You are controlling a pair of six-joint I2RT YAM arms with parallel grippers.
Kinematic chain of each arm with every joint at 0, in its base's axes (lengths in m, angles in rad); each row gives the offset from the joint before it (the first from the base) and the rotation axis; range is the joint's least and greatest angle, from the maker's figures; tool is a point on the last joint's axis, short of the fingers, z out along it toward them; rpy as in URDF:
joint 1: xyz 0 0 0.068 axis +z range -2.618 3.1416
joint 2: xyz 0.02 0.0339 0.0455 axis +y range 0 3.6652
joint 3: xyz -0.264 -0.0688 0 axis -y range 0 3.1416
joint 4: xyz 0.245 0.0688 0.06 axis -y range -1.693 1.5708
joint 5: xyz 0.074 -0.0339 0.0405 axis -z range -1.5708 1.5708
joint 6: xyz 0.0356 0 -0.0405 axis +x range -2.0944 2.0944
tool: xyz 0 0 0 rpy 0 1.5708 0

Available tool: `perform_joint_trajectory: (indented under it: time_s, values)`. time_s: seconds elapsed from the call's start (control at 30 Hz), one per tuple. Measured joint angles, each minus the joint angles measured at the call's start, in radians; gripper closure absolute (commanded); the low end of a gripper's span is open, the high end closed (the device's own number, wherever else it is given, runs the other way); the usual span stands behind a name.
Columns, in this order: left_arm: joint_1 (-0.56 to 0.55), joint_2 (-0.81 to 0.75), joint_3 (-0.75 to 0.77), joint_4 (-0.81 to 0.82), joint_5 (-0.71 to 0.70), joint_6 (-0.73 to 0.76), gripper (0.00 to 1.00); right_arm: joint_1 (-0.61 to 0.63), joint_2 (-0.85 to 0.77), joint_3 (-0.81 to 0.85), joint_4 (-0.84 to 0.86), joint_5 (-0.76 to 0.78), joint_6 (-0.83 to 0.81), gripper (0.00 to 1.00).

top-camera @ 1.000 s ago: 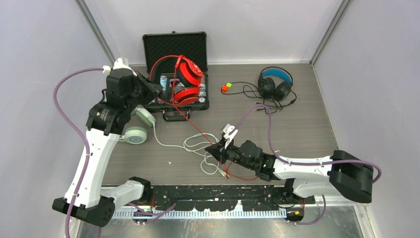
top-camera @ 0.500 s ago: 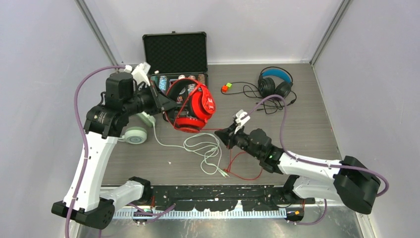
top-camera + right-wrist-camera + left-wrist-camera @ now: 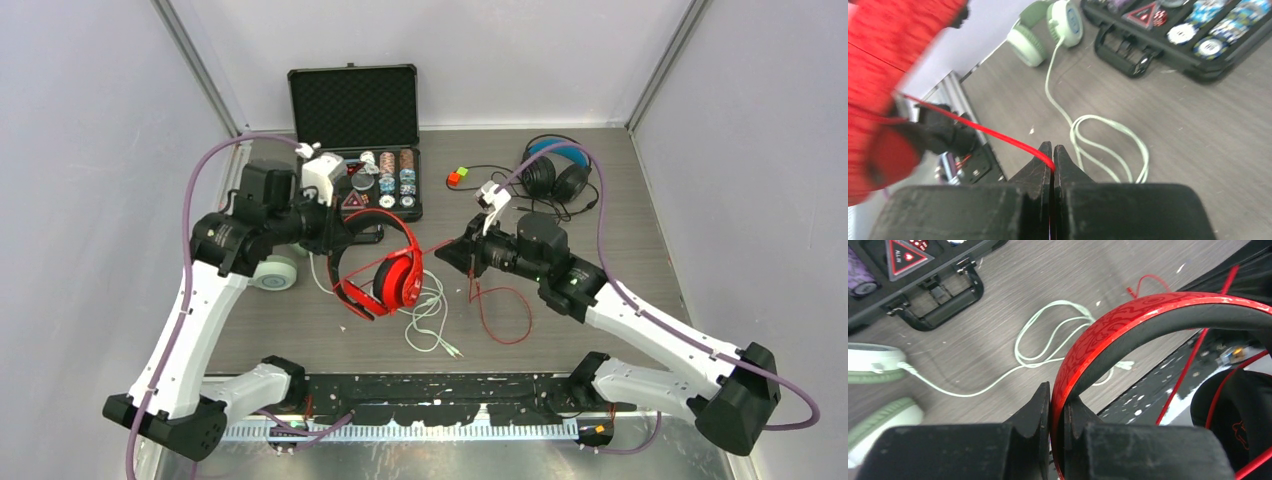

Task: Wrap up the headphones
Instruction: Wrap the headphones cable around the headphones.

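Note:
The red headphones point(image 3: 390, 280) hang above the table's middle, and my left gripper point(image 3: 336, 240) is shut on their headband point(image 3: 1158, 305). The left wrist view shows the band pinched between the fingertips of that gripper point(image 3: 1057, 392). To their right, my right gripper point(image 3: 447, 256) is shut on the thin red cable point(image 3: 973, 125), which runs taut to the earcups; its slack loops on the table point(image 3: 505, 320). The black headphones with a blue inner band point(image 3: 555, 170) lie at the back right. Partly hidden under my left arm are the mint-green headphones point(image 3: 275, 270), their pale cable point(image 3: 425, 310) coiled at centre.
An open black case point(image 3: 355, 100) with poker chips stands at the back, just behind my left gripper. A small red and green cube point(image 3: 457, 177) lies to its right. The black headphones' cable point(image 3: 500, 185) sprawls near my right wrist.
My left gripper carried the red headphones from over the case forward to the table's middle. My right gripper, holding the red cable, moved back and to the right, drawing it taut.

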Motion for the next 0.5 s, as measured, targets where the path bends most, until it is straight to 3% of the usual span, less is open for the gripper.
perform_joint_trajectory:
  time_s: [0.23, 0.5]
  values:
    - [-0.075, -0.020, -0.077, 0.043, -0.136, 0.202, 1.00, -0.001, 0.016, 0.089, -0.221, -0.175, 0.134, 1.00]
    - [-0.099, -0.054, -0.103, 0.122, -0.289, 0.283, 1.00, -0.008, 0.078, 0.131, -0.245, -0.310, 0.315, 1.00]
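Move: The red headphones hang from the left fingers by the headband, their middle about 7 cm right, 4 cm back and 5 cm below. From the right hand, which pinches the cable, they lie some 11 cm left, 4 cm back and roughly level. Around 25 cm below the left hand, the white cable lies about 14 cm right and 5 cm back, the chip case 22 cm straight ahead, and the white headphones 18 cm left and 5 cm ahead. Back, and a little left late on, the right hand draws the pinched red cable about 6 cm past the cup side of the headphones, its fingers tipping down and swinging round to point more to the left. The left keeps its grip on the headband, dips slightly and recovers partly while easing some 4 cm forward-left, rolling its wrist roughly 25 degrees so its fingers point more forward. ##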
